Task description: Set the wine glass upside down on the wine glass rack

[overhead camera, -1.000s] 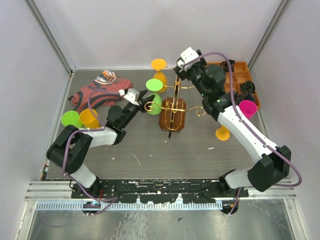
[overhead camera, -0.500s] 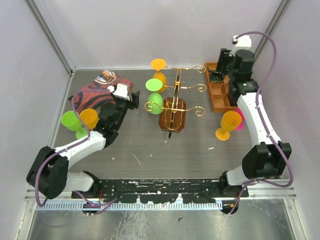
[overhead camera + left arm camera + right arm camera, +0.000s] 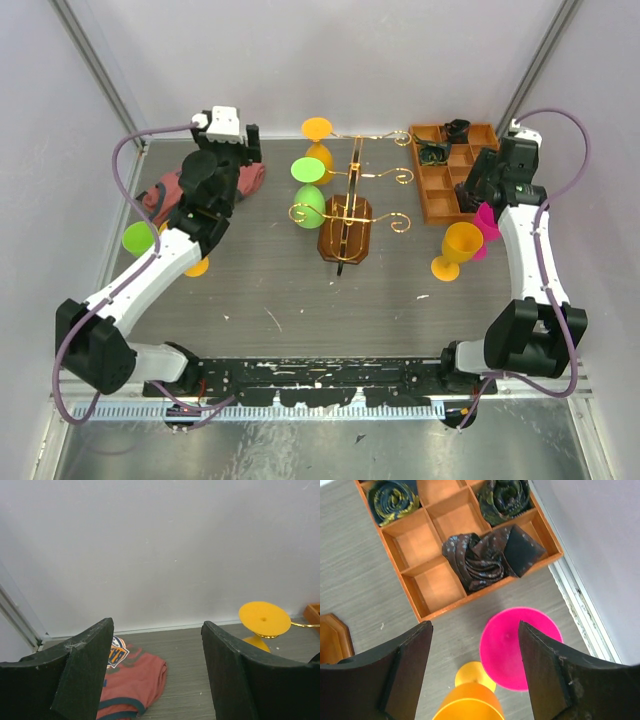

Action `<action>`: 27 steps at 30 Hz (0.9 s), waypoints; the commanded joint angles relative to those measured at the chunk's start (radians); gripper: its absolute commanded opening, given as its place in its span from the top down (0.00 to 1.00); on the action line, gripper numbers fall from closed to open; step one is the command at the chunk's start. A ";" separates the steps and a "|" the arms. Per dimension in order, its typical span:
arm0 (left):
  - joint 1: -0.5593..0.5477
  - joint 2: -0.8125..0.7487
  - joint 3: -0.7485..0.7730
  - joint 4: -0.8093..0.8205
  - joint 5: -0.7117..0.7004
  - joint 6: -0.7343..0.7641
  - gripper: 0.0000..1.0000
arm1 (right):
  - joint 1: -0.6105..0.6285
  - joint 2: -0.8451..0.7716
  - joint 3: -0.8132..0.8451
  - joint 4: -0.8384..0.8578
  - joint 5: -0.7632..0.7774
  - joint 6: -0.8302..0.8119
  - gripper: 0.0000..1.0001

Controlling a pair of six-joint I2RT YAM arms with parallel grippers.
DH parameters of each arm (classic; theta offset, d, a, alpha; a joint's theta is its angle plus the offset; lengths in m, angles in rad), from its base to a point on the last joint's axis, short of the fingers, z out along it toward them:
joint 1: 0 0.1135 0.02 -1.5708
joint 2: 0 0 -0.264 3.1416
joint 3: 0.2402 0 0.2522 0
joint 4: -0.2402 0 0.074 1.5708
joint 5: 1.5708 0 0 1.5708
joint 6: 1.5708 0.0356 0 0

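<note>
The wine glass rack (image 3: 345,228), gold curly wire on a brown octagonal base, stands mid-table. An orange glass (image 3: 318,130) and a green glass (image 3: 309,172) hang upside down on its left arms. A pink glass (image 3: 492,222) and an orange glass (image 3: 460,243) stand upright at the right. My right gripper (image 3: 478,188) is open and empty above them; its wrist view shows the pink glass (image 3: 520,647) and the orange one (image 3: 470,707) between the fingers. My left gripper (image 3: 252,152) is open and empty at the back left; the hung orange glass's foot (image 3: 264,619) shows at its right.
A brown compartmented wooden tray (image 3: 432,200) with rolled ties stands at the back right, also in the right wrist view (image 3: 410,575). A red T-shirt (image 3: 158,195) lies back left, seen below the left fingers (image 3: 132,677). A green glass (image 3: 138,238) and an orange glass (image 3: 197,266) stand at the left.
Both arms have pulled away from the rack. The left swung to the back left over the shirt. The right moved to the right side, then down over the pink and orange glasses.
</note>
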 commanded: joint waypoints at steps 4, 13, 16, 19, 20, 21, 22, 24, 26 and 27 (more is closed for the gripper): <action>0.003 0.054 0.077 -0.105 -0.001 -0.004 0.22 | -0.018 -0.030 -0.002 -0.092 0.017 0.022 0.25; 0.005 0.051 0.076 -0.156 0.004 -0.008 0.22 | -0.019 0.022 -0.036 -0.122 -0.037 0.036 0.30; 0.004 0.053 0.071 -0.155 0.003 -0.004 0.22 | -0.020 0.046 -0.042 -0.122 -0.045 0.030 0.35; 0.005 0.053 0.069 -0.158 0.002 -0.004 0.22 | -0.019 0.059 -0.046 -0.119 -0.049 0.027 0.37; 0.005 0.053 0.068 -0.158 0.003 -0.004 0.22 | -0.019 0.061 -0.048 -0.117 -0.048 0.025 0.37; 0.005 0.053 0.068 -0.158 0.002 -0.004 0.22 | -0.020 0.063 -0.050 -0.115 -0.047 0.023 0.39; 0.005 0.054 0.069 -0.158 0.003 -0.003 0.21 | -0.020 0.064 -0.053 -0.113 -0.045 0.020 0.43; 0.007 0.056 0.066 -0.159 0.002 -0.004 0.21 | -0.019 0.067 -0.050 -0.109 -0.040 0.015 0.58; 0.007 0.057 0.069 -0.160 0.004 -0.004 0.21 | -0.020 0.068 -0.042 -0.105 -0.024 0.010 0.73; 0.007 0.058 0.070 -0.160 0.005 -0.006 0.21 | -0.019 0.069 -0.035 -0.104 -0.013 0.004 0.79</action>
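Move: The pink wine glass stands upright, its middle about 5 cm back, 3 cm to the right of and 14 cm below the right hand. The near yellow wine glass is roughly 7 cm to the left of the pink one and 5 cm nearer; the wooden tray's middle lies some 19 cm beyond the pink glass and 5 cm to its left. From the left hand the pink glass is about 55 cm to the right, 7 cm back and 29 cm below. The right hand's fingers close by more than half about the left edge of the pink glass's rim, one inside the bowl and one outside; whether both already touch can't be seen. To get there the hand eases back about 3 cm, then sinks some 7 cm while tipping 15 degrees further down. The empty left hand sinks about 3 cm, tipping slightly down and staying open. ##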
